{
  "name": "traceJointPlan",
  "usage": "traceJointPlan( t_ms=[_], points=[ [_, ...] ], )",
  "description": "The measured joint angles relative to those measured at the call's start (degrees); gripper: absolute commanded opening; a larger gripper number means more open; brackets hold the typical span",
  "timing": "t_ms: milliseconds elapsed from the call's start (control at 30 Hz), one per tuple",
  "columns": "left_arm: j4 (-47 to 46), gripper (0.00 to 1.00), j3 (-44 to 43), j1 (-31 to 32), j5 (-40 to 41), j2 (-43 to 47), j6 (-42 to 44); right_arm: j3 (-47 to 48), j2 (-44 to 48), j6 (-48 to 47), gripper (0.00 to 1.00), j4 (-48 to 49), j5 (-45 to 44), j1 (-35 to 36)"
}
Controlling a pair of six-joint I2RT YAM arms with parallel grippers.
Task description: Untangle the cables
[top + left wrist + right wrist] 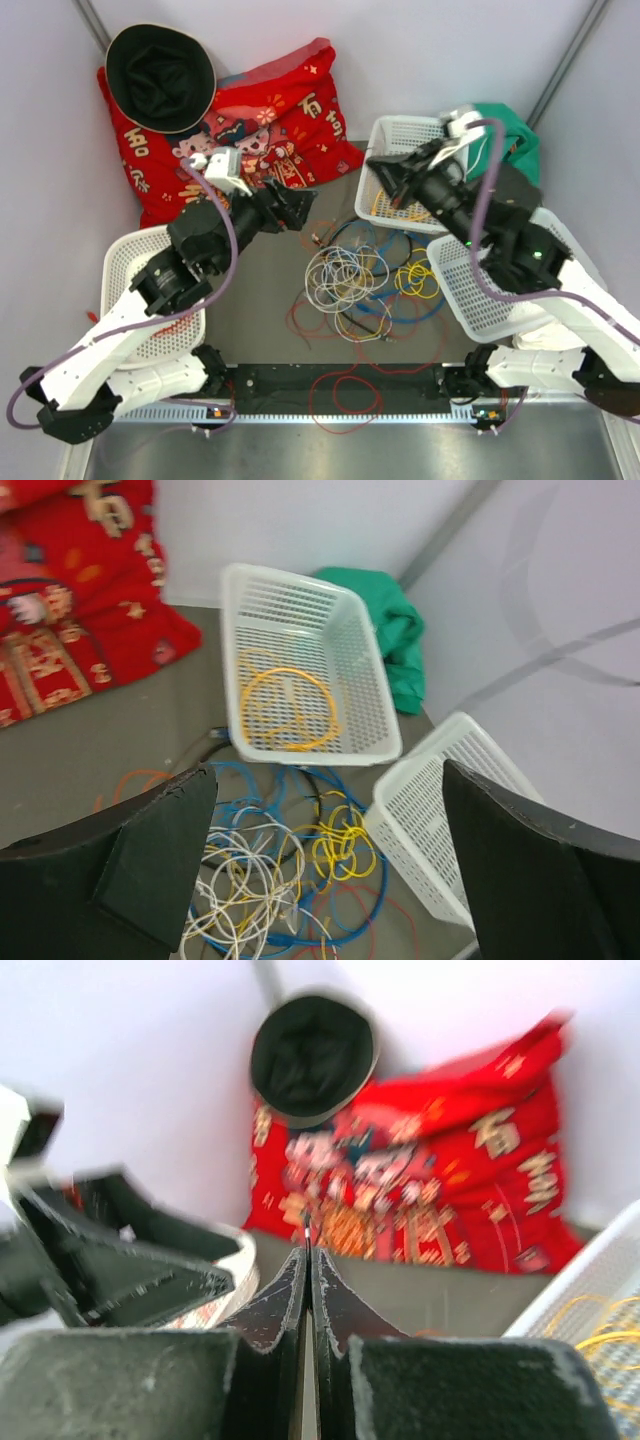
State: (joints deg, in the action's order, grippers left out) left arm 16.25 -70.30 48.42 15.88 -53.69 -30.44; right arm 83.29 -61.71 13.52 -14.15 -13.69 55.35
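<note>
The cables lie in a tangle mid-table: white, yellow, blue, black, orange and red loops. In the left wrist view the same cables show below and between my spread fingers. One yellow coil lies apart in the far white basket; it is also in the left wrist view, yellow coil. My left gripper hangs open above the tangle's far left edge, holding nothing. My right gripper is shut over that basket's left rim. A thin dark sliver pokes out at its tips; I cannot tell what it is.
A second white basket stands right of the tangle, a third under the left arm. A red cushion with a black hat fills the back left. Green cloth lies back right. A red cable trails over the near rail.
</note>
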Motion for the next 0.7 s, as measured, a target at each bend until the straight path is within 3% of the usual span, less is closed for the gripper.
traceJointPlan(
  t_ms=[200,333,533,700],
  points=[
    [3.56,0.98,6.16,0.0,10.95,6.78,-2.49,12.72,1.29,-2.6,0.0,-7.41,-6.36,0.0],
    [3.56,0.98,12.39,0.0,13.35,10.23,-3.76,16.65,1.33,-3.21,0.0,-11.47,-8.52,0.0],
    [2.36,0.99,20.96,0.0,12.63,12.31,-5.46,20.68,0.85,-5.55,0.0,-17.22,-13.07,0.0],
    [-10.45,0.99,30.23,0.0,4.5,12.02,-3.85,25.07,0.33,-5.97,0.0,-20.24,-14.49,0.0]
  ],
)
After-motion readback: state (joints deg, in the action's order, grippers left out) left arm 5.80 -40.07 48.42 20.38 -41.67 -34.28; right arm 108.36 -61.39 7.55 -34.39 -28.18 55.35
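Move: The white cable tangle lies on the table about 6 cm ahead of the open, empty left hand, some 10 cm to its right and 40 cm below. The yellow coil sits roughly 17 cm to the right of the tangle and 3 cm farther out. From the shut right hand, the tangle is about 8 cm ahead, 5 cm left and 46 cm down; the far white basket stands some 38 cm ahead and 13 cm right, about 43 cm below. Downward goes the left hand, by about 14 cm towards the white tangle, bowing out to its left and swinging partly back, its fingers staying wide open and touching nothing. Meanwhile the right hand draws off to the right by some 11 cm while climbing, away from the tangle with its fingers still shut, turning clockwise. ##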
